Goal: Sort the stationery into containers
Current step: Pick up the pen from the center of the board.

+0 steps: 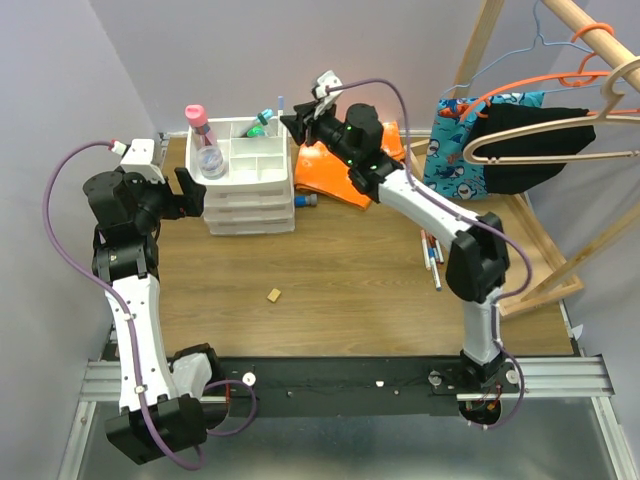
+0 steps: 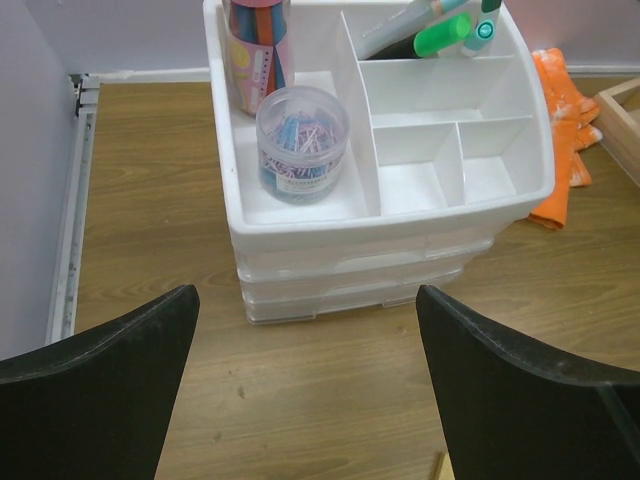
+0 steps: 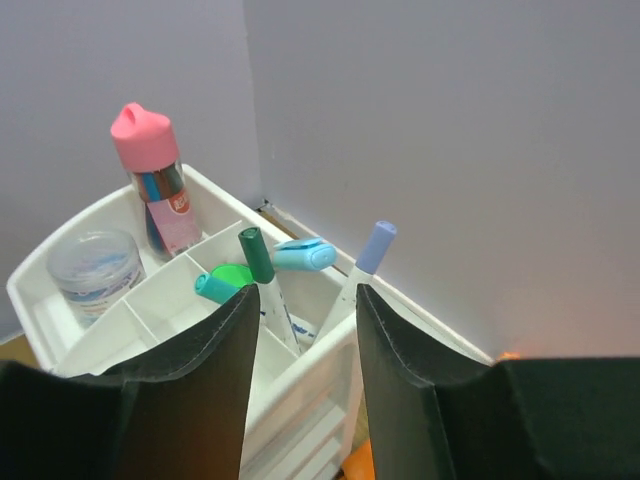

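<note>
The white drawer unit [image 1: 250, 190] [image 2: 400, 215] [image 3: 330, 350] stands at the back left of the table. Its back corner compartment holds several pens: a lavender-capped one [image 3: 375, 245], a dark-green-capped one [image 3: 255, 255] and the green-capped marker [image 3: 235, 275] [image 2: 443, 35]. The pink-capped bottle [image 1: 205, 140] [image 3: 150, 180] stands in the left compartment. My right gripper [image 1: 293, 125] [image 3: 305, 300] hovers open over that corner, with the lavender pen leaning free beside its right finger. My left gripper [image 1: 190, 190] [image 2: 305, 300] is wide open and holds nothing, raised beside the unit's left side. More pens [image 1: 430, 255] lie on the table to the right, and a blue-capped tube [image 1: 308, 202] lies beside the unit.
A jar of paper clips [image 2: 303, 140] sits in the unit's left compartment. An orange cloth [image 1: 340, 170] [image 2: 565, 120] lies right of the unit. A wooden tray [image 1: 540, 260] and a rack with hangers [image 1: 560, 130] fill the right side. A small tan piece [image 1: 273, 294] lies mid-table.
</note>
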`<state>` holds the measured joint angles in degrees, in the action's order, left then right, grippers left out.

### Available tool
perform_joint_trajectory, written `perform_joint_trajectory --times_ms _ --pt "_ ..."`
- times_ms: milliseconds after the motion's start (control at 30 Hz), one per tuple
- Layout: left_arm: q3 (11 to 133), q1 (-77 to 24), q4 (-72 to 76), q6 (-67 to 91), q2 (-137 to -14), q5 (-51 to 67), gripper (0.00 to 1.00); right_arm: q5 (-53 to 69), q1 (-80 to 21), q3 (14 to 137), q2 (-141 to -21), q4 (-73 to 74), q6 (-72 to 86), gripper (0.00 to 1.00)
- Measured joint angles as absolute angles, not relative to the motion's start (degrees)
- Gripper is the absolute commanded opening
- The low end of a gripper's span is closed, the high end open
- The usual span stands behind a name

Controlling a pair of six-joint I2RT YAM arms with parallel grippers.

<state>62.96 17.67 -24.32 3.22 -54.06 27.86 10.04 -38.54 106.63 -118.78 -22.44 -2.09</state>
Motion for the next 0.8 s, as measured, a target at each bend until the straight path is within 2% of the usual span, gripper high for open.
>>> perform_joint_trajectory --times_ms 233,300,433,567,700,800 --pt "62.89 17.67 -22.7 5.54 -53.06 28.75 0.99 0.58 -38.57 99.31 -101.95 -6.92 0.4 0.49" --pt "62.89 17.52 -22.35 5.93 -52.77 29.04 0.99 -2.5 -38.22 95.33 -97.34 2.42 1.63 0.49" --pt "62.89 16.49 -22.37 6.07 -52.49 29.21 0.99 -4.4 -35.86 88.29 -96.84 16.58 4.86 0.49" --pt "62.89 14.7 -22.39 6.07 -52.42 29.26 0.99 -4.58 -27.9 76.73 -99.5 28.23 10.52 0.48" --pt "62.89 13.65 -22.41 6.04 -52.34 29.28 0.99 -5.89 -19.99 71.18 -101.06 35.07 13.45 0.45" --pt "62.89 13.37 -22.41 6.04 -52.29 29.28 0.99 -6.02 -17.78 71.31 -101.01 36.53 14.0 0.45"
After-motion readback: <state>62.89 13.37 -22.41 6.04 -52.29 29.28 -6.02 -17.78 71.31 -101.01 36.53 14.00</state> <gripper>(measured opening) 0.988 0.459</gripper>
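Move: The pink-capped pen lies low on the table, roughly 36 cm to the right hand's right, 11 cm nearer the base and 34 cm below. About 2 cm to the right of that pen is the blue-capped pen, some 3 cm nearer; the red pen is 3 cm to its right, about level with it. The white drawer box stands some 11 cm left of the hand, level with it, middle 25 cm below. From the left hand the pink-capped pen lies about 54 cm right, 6 cm ahead, 31 cm below. Rightward and down, the right arm sweeps from beside the drawer box to the remaining pens, rising about 4 cm first, then dropping fast while drawing back; it ends some 32 cm right, 30 cm lower and 13 cm back, slowing just left of the pink-capped pen. The empty fingers swing from pointing forward-left to steeply down, staying half open. The left hand drifts 3 cm right and slightly up, fingers still wide. ##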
